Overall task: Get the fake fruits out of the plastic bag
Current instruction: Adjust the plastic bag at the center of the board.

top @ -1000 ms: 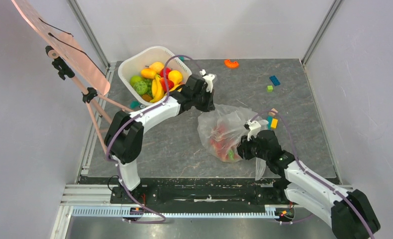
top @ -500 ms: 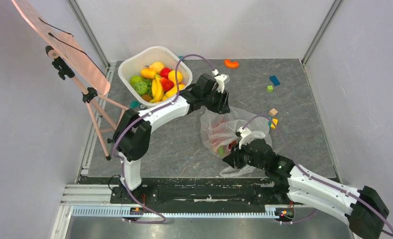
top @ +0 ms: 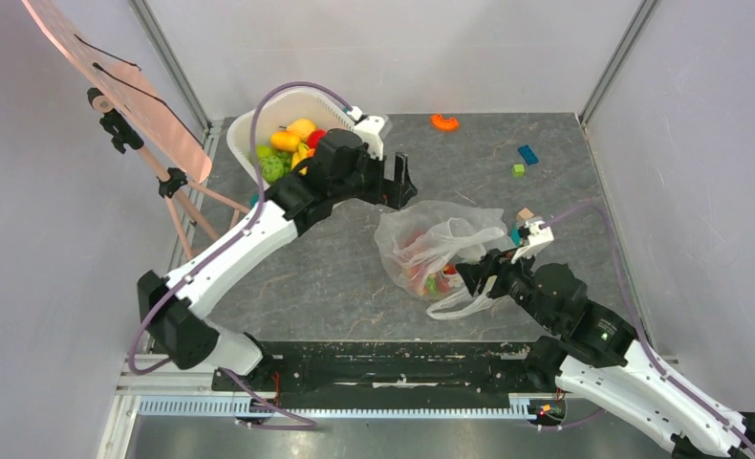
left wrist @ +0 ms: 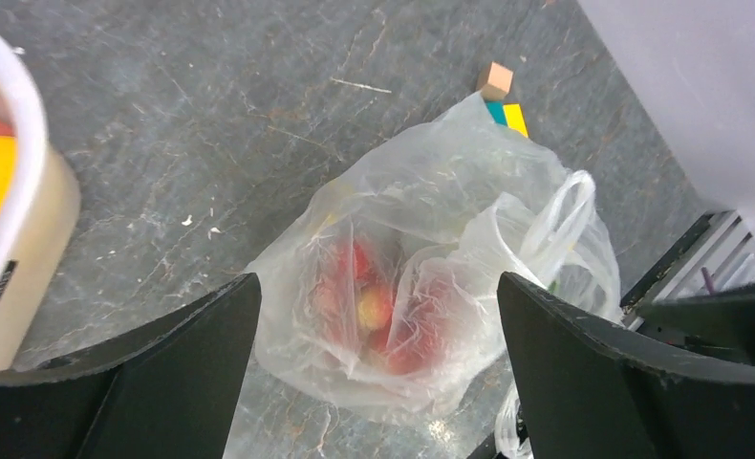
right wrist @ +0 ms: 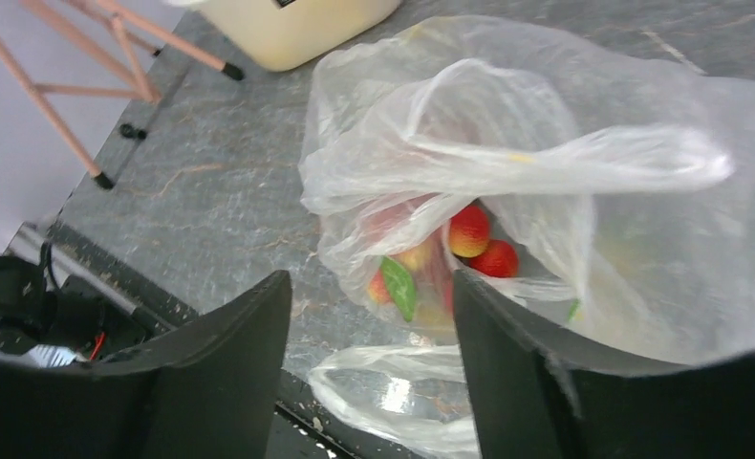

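Note:
The clear plastic bag [top: 441, 247] lies crumpled on the grey table, with one loop handle [right wrist: 402, 392] trailing toward the front edge. Red and yellow-red fake fruits [right wrist: 471, 231] and a green leaf [right wrist: 399, 287] show through the bag's mouth. They also show as a blurred cluster through the film in the left wrist view [left wrist: 374, 306]. My left gripper [top: 399, 185] hovers open above the bag's far-left side [left wrist: 431, 277], holding nothing. My right gripper [top: 474, 277] is open at the bag's near-right edge, over the loose handle, its jaws empty.
A white tub [top: 259, 120] holding bananas, green fruits and other fruits stands at the back left, partly hidden by my left arm. Small blocks [top: 524, 229] lie right of the bag, more blocks [top: 527, 154] and an orange piece [top: 443, 121] farther back. A pink easel [top: 116, 91] stands left.
My left arm has stretched out higher and its gripper has shifted left, off the bag's top edge. My right gripper has moved right and farther in. The bag has slumped flatter.

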Motion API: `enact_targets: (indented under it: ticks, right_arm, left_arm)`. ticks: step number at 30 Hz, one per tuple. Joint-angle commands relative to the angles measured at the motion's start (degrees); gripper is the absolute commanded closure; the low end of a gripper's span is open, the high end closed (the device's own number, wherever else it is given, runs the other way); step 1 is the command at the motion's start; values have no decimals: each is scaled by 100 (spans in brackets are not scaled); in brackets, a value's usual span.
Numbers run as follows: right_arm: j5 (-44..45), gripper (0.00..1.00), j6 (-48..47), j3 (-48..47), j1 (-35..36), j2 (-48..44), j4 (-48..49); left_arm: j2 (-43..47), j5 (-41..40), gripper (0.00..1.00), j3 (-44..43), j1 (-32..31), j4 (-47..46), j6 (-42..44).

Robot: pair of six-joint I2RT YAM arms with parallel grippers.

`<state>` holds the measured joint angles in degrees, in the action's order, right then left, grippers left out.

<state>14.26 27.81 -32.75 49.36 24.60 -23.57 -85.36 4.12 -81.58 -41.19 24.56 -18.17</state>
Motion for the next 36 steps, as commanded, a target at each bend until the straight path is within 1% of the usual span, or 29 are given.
enact_targets:
  ticks: [1,3,4,7,11,14,15,17,19,20,22,23,24,26,27,29,31,33,36]
  right_arm:
    - [1189,29,353,-539,12,-166,-936]
    - [1597,20,462,-670,12,-132,-1044]
    - [1805,17,527,-754,14,-33,-1126]
    - [2057,8,478,-1086,12,408,-1192]
    - [2421,2,260,-1523,14,1070,-1184]
    - [2828,2,-214,-2049,-87,1551,-1480]
    - [2835,2,-456,-2238,-208,1706,-1563]
    - [2427,2,-960,-2637,-663,2096,-1755]
    - [1574,2,-1352,-2888,-1266,2373,-1770]
    - [1259,2,-1497,-2962,-1527,2424,-1708]
    - [728,2,-1679,-3125,-2077,2587,-1616]
    - [483,2,-1733,-3205,-2329,2720,-1607]
    - [208,2,-1767,-3297,-2644,2841,-1573]
    - [-525,2,-1785,-3335,-3379,2985,-1360]
    - [-1047,2,-1755,-3319,-3852,3033,-1267]
    - [-1866,2,-1662,-3285,-4642,3111,-1122]
    - [-2447,2,-1566,-3193,-5362,3076,-988]
    - [-2797,2,-1487,-3105,-5767,2974,-906]
    - [-2995,2,-1444,-2990,-6246,2813,-877]
  left_arm:
    - [500,-98,0,6,10,352,-374]
    - [730,135,0,229,-60,244,-459]
    - [835,143,0,364,-156,162,-427]
    - [1237,4,0,927,-437,-157,-237]
    - [1779,-44,0,1682,-747,-696,-101]
    - [2280,-175,0,2321,-939,-1184,-57]
    - [2468,-212,0,2541,-1005,-1359,13]
    - [2819,-352,0,2967,-1186,-1733,395]
    - [3055,-745,0,3225,-1386,-1969,771]
    - [3082,-816,0,3240,-1472,-2034,954]
    - [2966,-975,0,3056,-1701,-2113,1556]
    - [2841,-1063,0,2911,-1885,-2142,1782]
    - [2630,-1092,0,2686,-2010,-2152,2195]
    - [2028,-1029,0,2047,-2218,-1916,2641]
    - [1732,-1035,0,1665,-2262,-1790,2788]
    - [1024,-1088,0,1074,-2301,-1696,2896]
    - [442,-978,0,479,-2298,-1630,2979]
    - [-115,-780,0,-36,-2310,-1483,3025]
    - [-811,-539,0,-605,-2352,-1292,3177]
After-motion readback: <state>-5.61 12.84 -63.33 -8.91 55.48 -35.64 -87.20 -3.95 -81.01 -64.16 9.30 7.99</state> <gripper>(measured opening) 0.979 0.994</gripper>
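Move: The plastic bag lies slumped on the board, its middle about 6 cm back and 10 cm to the right of the left hand and some 21 cm below it. The basket stands roughly 15 cm ahead and 26 cm to the left of that same hand, about 20 cm lower. From the right hand, the bag is some 8 cm ahead, 5 cm to the left and 16 cm below; the teal and yellow blocks are about 15 cm ahead, 18 cm to the right and 20 cm below. Back first by about 13 cm, then swinging some 14 cm right and rising a little, the left hand comes over the bag with its jaws wide open, fingers turning to point more rightward and flatter. The right hand opens the rest of the way and leaves the bag, sweeping right, forward and slightly up towards the blocks while turning clockwise. ##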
